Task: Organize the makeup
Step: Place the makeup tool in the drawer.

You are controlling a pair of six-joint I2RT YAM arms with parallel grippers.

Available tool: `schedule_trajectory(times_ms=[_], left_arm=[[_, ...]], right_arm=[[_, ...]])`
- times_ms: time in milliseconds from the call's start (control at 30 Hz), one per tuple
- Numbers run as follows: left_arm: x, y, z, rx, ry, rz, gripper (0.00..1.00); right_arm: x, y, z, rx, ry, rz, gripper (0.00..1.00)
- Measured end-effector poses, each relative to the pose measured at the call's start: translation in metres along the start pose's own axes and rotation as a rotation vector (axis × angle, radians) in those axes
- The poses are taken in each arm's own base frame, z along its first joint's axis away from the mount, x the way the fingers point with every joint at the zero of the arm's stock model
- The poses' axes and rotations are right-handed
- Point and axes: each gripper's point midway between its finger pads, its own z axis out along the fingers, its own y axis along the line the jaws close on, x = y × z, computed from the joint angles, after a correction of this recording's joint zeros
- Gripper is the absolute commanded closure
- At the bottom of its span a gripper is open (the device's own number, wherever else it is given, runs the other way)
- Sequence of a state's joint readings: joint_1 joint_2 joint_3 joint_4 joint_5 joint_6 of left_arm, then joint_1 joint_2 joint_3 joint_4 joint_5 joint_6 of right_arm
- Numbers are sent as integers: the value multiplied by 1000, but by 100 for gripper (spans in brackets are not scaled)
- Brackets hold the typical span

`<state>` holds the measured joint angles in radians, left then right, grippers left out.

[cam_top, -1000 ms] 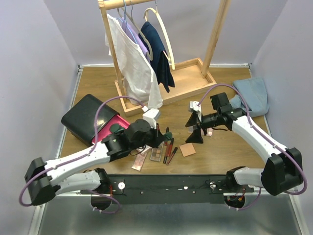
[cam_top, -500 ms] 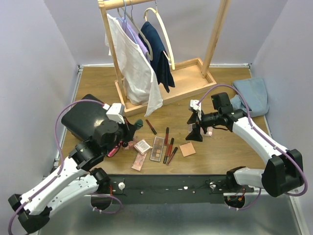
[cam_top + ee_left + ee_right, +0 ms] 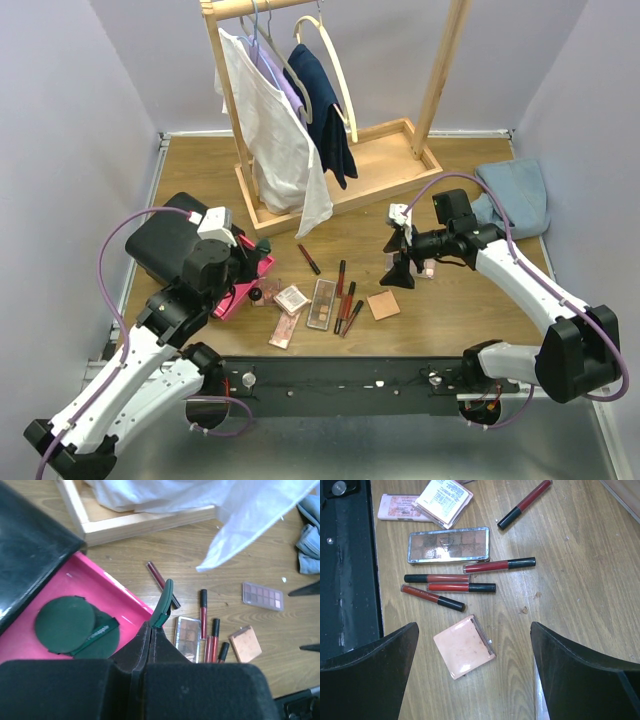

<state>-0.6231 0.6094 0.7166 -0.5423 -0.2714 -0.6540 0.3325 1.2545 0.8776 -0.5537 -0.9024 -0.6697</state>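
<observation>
My left gripper [image 3: 152, 626] is shut on a round dark-green disc [image 3: 164, 599], held edge-on just past the rim of the pink drawer [image 3: 117, 597]. Two more green discs [image 3: 64, 623] lie in that drawer. In the top view the left gripper [image 3: 260, 250] sits beside the black case [image 3: 160, 245]. My right gripper [image 3: 474, 647] stands open over a square peach compact [image 3: 464, 647], hovering above the table [image 3: 400, 262]. Left of it lie a brown eyeshadow palette [image 3: 448, 545], several red tubes [image 3: 461, 586] and a pink palette [image 3: 284, 330].
A wooden clothes rack base [image 3: 345, 180] with a hanging white garment [image 3: 285, 150] stands behind the makeup. A blue cloth [image 3: 515, 195] lies at the back right. Another palette [image 3: 262, 596] lies near the right gripper. One tube [image 3: 308, 258] lies apart.
My left arm has swung back from the makeup cluster to the left, carrying the green disc to the pink drawer. The right arm has barely moved.
</observation>
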Motion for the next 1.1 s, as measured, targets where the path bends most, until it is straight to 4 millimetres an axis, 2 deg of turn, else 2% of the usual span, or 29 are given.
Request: schedule_trajectory(times_ms=[300,367,567,700,800,833,900,1000,1100], left_arm=[[13,32,6,-179,47,-48,100],[16,37,3,-204,52,-68,100],[7,49,-11,-251,-14,-131,99],[11,59,-12,-303,-7,-136,95],[12,62,-13,-318,-8,-140,84],[12,62,-13,-322,-9,-143,74],[13,66,-13,-342,-8,-143,68],[16,72,-14,-374,-2,-142,51],[15,74,-14,-389,-9,-149,50]], right_arm=[[0,0,0,0,0,0,0],[0,0,0,1,0,0,0],[0,0,0,1,0,0,0],[0,0,0,0,0,0,0],[0,0,0,0,0,0,0],[0,0,0,1,0,-1,0],[0,0,0,1,-1,-1,0],[0,0,0,1,-1,-2,0],[0,0,0,2,-2,-3,0]])
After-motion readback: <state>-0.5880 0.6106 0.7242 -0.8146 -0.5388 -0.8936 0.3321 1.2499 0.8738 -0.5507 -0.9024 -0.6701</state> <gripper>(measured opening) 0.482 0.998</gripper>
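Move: My left hand still pinches a green makeup puff. The green puff pile in the open pink drawer lies about 6 cm to its left, 1 cm ahead and 7 cm below. The black case stands some 16 cm left and 3 cm ahead, about 10 cm below; on the table, 20 cm below, a dark lip tube lies 2 cm ahead and 10 cm right, the pink palette 5 cm back and straight below. From my right hand the pile is about 34 cm left, level ahead and in height. I carry the pinched puff left over the pink drawer, about 6.5 cm, sinking some 4 cm and easing back slightly. On the way my left wrist turns about 20 degrees counter-clockwise and tips a little further down. Near the end, low over the puffs already lying there, my fingers open to about half and let go of the puff. ##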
